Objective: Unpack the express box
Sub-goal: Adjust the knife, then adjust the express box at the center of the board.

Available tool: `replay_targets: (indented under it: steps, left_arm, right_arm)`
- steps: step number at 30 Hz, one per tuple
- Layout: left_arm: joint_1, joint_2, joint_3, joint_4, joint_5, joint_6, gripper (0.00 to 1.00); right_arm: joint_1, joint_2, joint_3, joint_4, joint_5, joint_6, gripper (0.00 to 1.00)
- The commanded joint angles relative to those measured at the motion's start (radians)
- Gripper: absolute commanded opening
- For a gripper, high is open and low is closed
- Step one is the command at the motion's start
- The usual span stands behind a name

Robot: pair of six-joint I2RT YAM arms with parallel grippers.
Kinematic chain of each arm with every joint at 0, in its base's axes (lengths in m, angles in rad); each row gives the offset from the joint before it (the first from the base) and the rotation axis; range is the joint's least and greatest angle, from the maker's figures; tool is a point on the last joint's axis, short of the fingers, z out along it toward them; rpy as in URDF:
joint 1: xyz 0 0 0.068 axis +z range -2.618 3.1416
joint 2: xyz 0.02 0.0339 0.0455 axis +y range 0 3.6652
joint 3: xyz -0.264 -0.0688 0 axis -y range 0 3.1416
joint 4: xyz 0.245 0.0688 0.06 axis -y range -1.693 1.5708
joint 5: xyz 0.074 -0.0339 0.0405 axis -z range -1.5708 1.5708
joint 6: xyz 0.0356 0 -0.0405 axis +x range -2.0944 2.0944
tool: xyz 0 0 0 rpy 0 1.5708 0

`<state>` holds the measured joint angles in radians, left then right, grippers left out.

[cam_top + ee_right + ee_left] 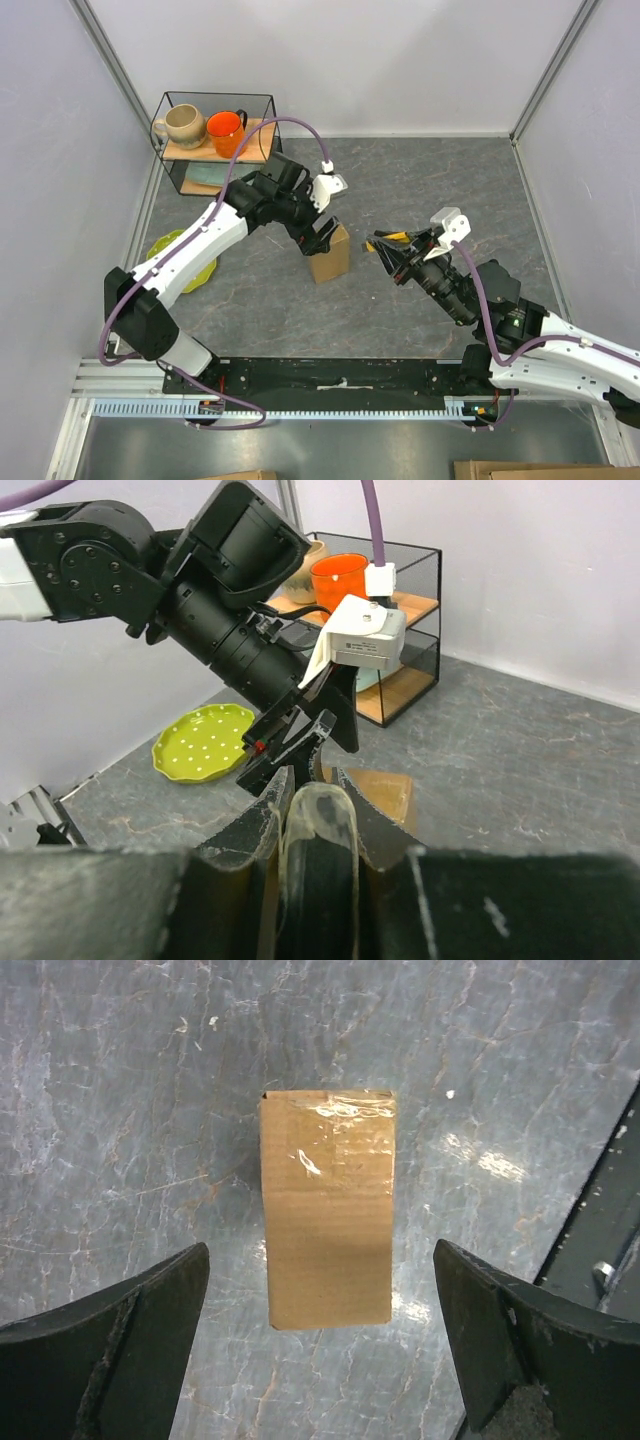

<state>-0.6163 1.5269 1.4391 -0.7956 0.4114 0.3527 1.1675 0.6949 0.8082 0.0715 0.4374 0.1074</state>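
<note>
The express box (330,255), brown cardboard with clear tape, stands on the grey tabletop near the middle. In the left wrist view the express box (328,1222) lies straight below, tape shining at its far end. My left gripper (320,236) hangs just above it, open wide, its fingers (130,1340) on either side and not touching the cardboard. My right gripper (393,254) is to the right of the box and points at it. It is shut on a slim yellow-and-black tool with a clear rounded tip (318,825). Part of the box (385,792) shows behind that tip.
A green dotted plate (185,260) lies at the left, under the left arm. A wire shelf (215,140) in the far left corner holds a beige mug (182,125) and an orange mug (226,130). A black rail (340,380) runs along the near edge.
</note>
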Motion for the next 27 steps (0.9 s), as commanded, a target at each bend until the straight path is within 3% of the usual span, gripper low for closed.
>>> replay_targets:
  steps: [1, 7, 26, 27]
  left_arm:
    - [-0.026, -0.045, -0.042, 0.124, -0.137, 0.025, 0.99]
    - [-0.051, -0.076, -0.105, 0.21, -0.169, 0.048, 0.99]
    - [-0.048, 0.052, -0.138, 0.203, -0.085, 0.155, 0.99]
    - [-0.043, 0.059, -0.135, 0.197, -0.076, 0.155, 0.94]
  right_arm:
    - [-0.003, -0.026, -0.015, -0.018, 0.043, -0.006, 0.0]
    - [-0.002, -0.031, -0.027, -0.024, 0.04, 0.005, 0.0]
    - [-0.003, -0.051, -0.067, 0.001, 0.075, -0.011, 0.0]
    - [-0.003, -0.051, -0.072, 0.005, 0.075, -0.015, 0.0]
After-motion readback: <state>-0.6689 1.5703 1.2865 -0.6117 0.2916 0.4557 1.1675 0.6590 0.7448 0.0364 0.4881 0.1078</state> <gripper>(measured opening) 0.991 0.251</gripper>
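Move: The upright cardboard box stands just beyond the left hand's open fingers, its middle about 5 cm to the right, 1 cm ahead and some 11 cm below. The yellow knife, in the right hand's grip, is roughly 13 cm to the right of the left hand, 8 cm back and 16 cm higher. From the right hand the box lies about 9 cm ahead, 9 cm to the left and some 25 cm down. Its fingers staying wide open, the left hand sinks about 5.5 cm towards the top of the standing box and edges slightly forward, dipping a little, holding its height briefly while the wrist tilts by up to ten degrees, then going down faster until the fingers straddle the box's upper part, the finger nearer the base down beside its side. The right hand keeps the yellow knife gripped in the air and eases down some 3 cm. ##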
